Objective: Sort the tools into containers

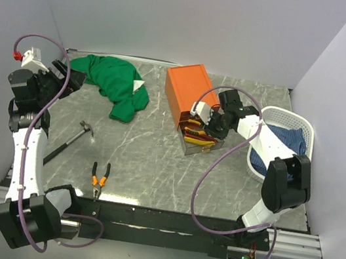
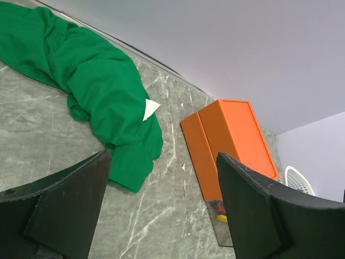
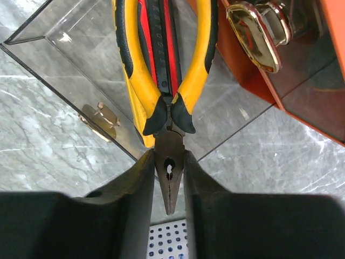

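My right gripper is shut on the metal nose of the yellow-handled pliers. Their handles hang over the clear drawer pulled out of the orange box. A red-black utility knife lies in that drawer under the pliers. In the top view the right gripper sits above the drawer. A black-handled hammer and orange-black pliers lie on the table at the left. My left gripper is open and empty, raised near the back left.
A green cloth lies crumpled at the back, left of the orange box. A white perforated basket holding blue cloth stands at the right, close to my right arm. Walls enclose the table on three sides.
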`<state>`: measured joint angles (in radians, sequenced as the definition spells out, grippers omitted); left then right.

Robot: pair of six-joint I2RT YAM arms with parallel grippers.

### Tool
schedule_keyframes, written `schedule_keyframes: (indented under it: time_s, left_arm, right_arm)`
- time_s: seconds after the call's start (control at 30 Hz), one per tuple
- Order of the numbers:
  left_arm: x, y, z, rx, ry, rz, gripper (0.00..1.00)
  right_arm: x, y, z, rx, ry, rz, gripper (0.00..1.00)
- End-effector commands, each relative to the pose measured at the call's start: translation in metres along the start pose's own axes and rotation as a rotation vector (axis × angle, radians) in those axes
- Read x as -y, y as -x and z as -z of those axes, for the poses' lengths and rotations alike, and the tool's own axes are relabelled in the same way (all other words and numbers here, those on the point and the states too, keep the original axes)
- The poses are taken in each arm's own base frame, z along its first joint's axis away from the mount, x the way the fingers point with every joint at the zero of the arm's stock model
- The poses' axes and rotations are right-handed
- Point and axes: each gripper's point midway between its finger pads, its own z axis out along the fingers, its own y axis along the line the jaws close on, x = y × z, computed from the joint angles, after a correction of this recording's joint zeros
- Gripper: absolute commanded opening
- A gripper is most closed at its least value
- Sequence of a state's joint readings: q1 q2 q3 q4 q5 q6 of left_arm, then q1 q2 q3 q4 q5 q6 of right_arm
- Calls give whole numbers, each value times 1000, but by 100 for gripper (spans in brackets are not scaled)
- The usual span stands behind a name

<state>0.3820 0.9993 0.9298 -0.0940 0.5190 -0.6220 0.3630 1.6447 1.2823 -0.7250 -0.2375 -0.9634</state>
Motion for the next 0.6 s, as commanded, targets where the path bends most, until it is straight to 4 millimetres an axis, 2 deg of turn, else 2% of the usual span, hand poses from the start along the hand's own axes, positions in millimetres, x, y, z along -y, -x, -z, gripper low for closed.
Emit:
schedule_keyframes:
  time_s: [0.0,0.07,0.1,0.23,0.3,0.37,0.4,0.43,0.47,0.5,0.53,0.57]
  left_arm:
    - [13,16,0,38,-38,-36,85]
    - [14,16,-1,34,-41,-35,85]
    - [14,16,-1,34,-41,-34,85]
    - [16,16,1,39,-47,-29,86]
    - [16,14,2,34,-45,-26,86]
    - [16,14,5,34,-36,-31,86]
    - [12,8,7,4,-10,-25,87]
    - [8,6,8,-11,17,-20,87]
    - [7,9,11,-16,48,-22,88]
    - [-1,-1,16,-69,84,-51,88]
    - [-6,-7,17,-109,112,-64,88]
    - [-4,-1,20,-122,125,-87,88]
  right_arm:
    - [12,8,5,22,-48,-30,41]
    - [7,19,15,77,-36,-41,54]
    - [7,27,22,103,-38,-52,56]
    - [-10,68,58,231,-2,-49,60]
    - [-26,87,66,297,37,-36,60]
    - [-52,113,74,350,78,40,61]
    - [-62,119,73,361,92,62,61]
    - [-83,136,74,390,124,124,61]
    - [-93,146,74,408,141,156,61]
    - [-102,154,73,421,157,172,61]
    - [-122,167,68,433,200,211,62]
    - [-129,175,66,449,214,219,62]
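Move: The right hand holds the long-nose pliers by the jaws, just over the right end of the open lower drawer; the drawer's middle lies about 5 cm to its left, 3 cm back and 6 cm down. The yellow knife lies in the drawer some 4 cm left and 5 cm back, the orange cabinet 12 cm ahead and 8 cm left, the white basket about 25 cm right, level. From the left hand the drawer is roughly 45 cm right, 3 cm back and 28 cm below. The right hand stays over the drawer while its fingers open to about twice their gap and let go of the long-nose pliers' jaws. Then it pulls away with gathering speed, about 12 cm left with some 8 cm each of rise and backward travel, out over the drawer's near left side and on towards the orange-handled pliers, the wrist rolling its left side up and turning counter-clockwise, about 15 degrees each, fingers staying open. ##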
